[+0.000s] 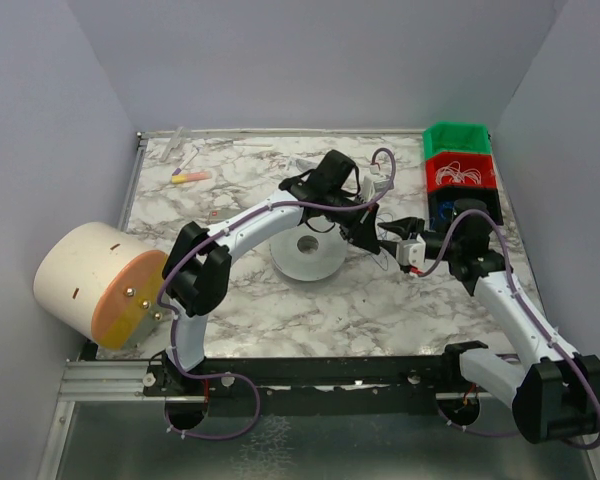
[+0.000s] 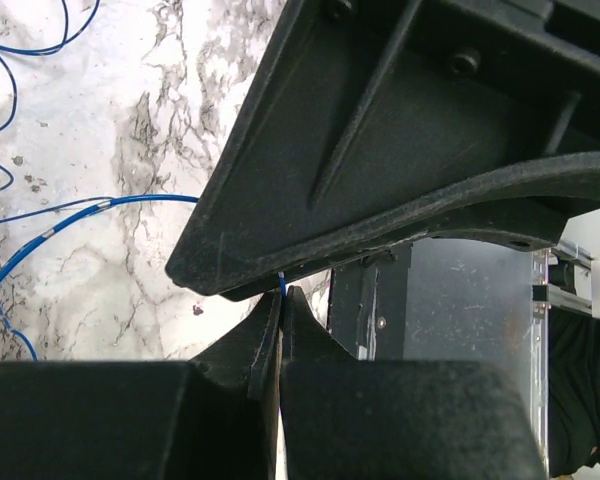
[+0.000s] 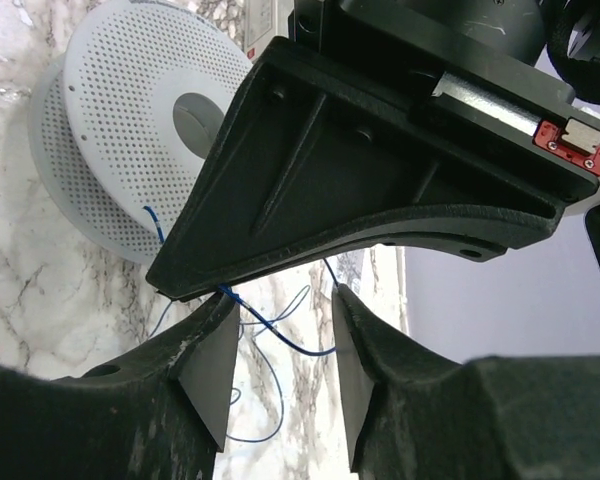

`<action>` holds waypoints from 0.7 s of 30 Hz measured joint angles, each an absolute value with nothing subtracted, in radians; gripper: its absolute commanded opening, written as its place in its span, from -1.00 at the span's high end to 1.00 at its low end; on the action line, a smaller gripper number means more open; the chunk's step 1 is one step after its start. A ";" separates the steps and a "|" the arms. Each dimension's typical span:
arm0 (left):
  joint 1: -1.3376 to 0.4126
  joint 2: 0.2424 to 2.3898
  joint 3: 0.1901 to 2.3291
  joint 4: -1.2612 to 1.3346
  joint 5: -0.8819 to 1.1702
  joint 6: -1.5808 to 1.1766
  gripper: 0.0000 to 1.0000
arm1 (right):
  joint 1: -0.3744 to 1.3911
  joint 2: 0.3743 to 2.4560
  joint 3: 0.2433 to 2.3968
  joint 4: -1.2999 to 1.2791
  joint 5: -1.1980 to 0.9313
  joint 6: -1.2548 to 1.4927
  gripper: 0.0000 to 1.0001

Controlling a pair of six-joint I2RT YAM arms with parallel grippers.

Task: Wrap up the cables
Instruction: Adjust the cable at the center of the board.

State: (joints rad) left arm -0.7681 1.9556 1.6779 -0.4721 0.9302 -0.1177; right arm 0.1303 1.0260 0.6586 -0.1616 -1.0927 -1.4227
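Observation:
The cable is a very thin blue wire (image 2: 80, 210) lying in loose loops on the marble table. My left gripper (image 2: 283, 296) is shut on a short stretch of this cable (image 2: 282, 284) at its fingertips. In the right wrist view the same cable (image 3: 280, 335) crosses the gap between the two pads of my right gripper (image 3: 280, 310), which stands open around it. The two grippers meet tip to tip, left (image 1: 365, 232) and right (image 1: 392, 240), just right of a white perforated spool (image 1: 308, 255). The spool (image 3: 130, 120) has the wire passing in front of its rim.
A large cream cylinder with an orange face (image 1: 95, 285) lies at the table's left edge. Stacked green (image 1: 458, 140), red (image 1: 460, 172) and black bins stand at the back right. Small pink and yellow items (image 1: 190, 177) lie at the back left.

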 measured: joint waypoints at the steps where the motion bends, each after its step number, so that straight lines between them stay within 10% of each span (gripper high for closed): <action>1: -0.768 1.956 1.678 -0.471 0.934 -0.119 1.00 | 0.132 1.027 0.655 -0.147 -1.092 -1.417 0.21; 11: -0.768 1.956 1.675 -0.458 0.957 -0.120 1.00 | 0.143 1.039 0.640 -0.067 -1.080 -1.335 0.86; 21: -0.768 1.955 1.675 -0.456 0.960 -0.120 1.00 | 0.143 1.065 0.641 -0.040 -1.117 -1.225 0.99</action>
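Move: Between the right hand's part-open fingers, practically at the hand point, runs the stretch of blue cable they will shut on. The left hand's closed fingers already hold the cable, and that stretch lies about 3 cm ahead of them, at the same height. From the right hand, the grey spool is some 17 cm left, 3 cm back and 14 cm below, the black bin about 23 cm right, 7 cm ahead and 13 cm below. Closing from a little under half open to shut, the right fingers pinch the blue cable just ahead of the left fingertips, while the hand creeps roughly 1 cm left and rolls a little under 10 degrees about its own pointing direction. The left hand stays in place, keeping its shut grip on the cable. ##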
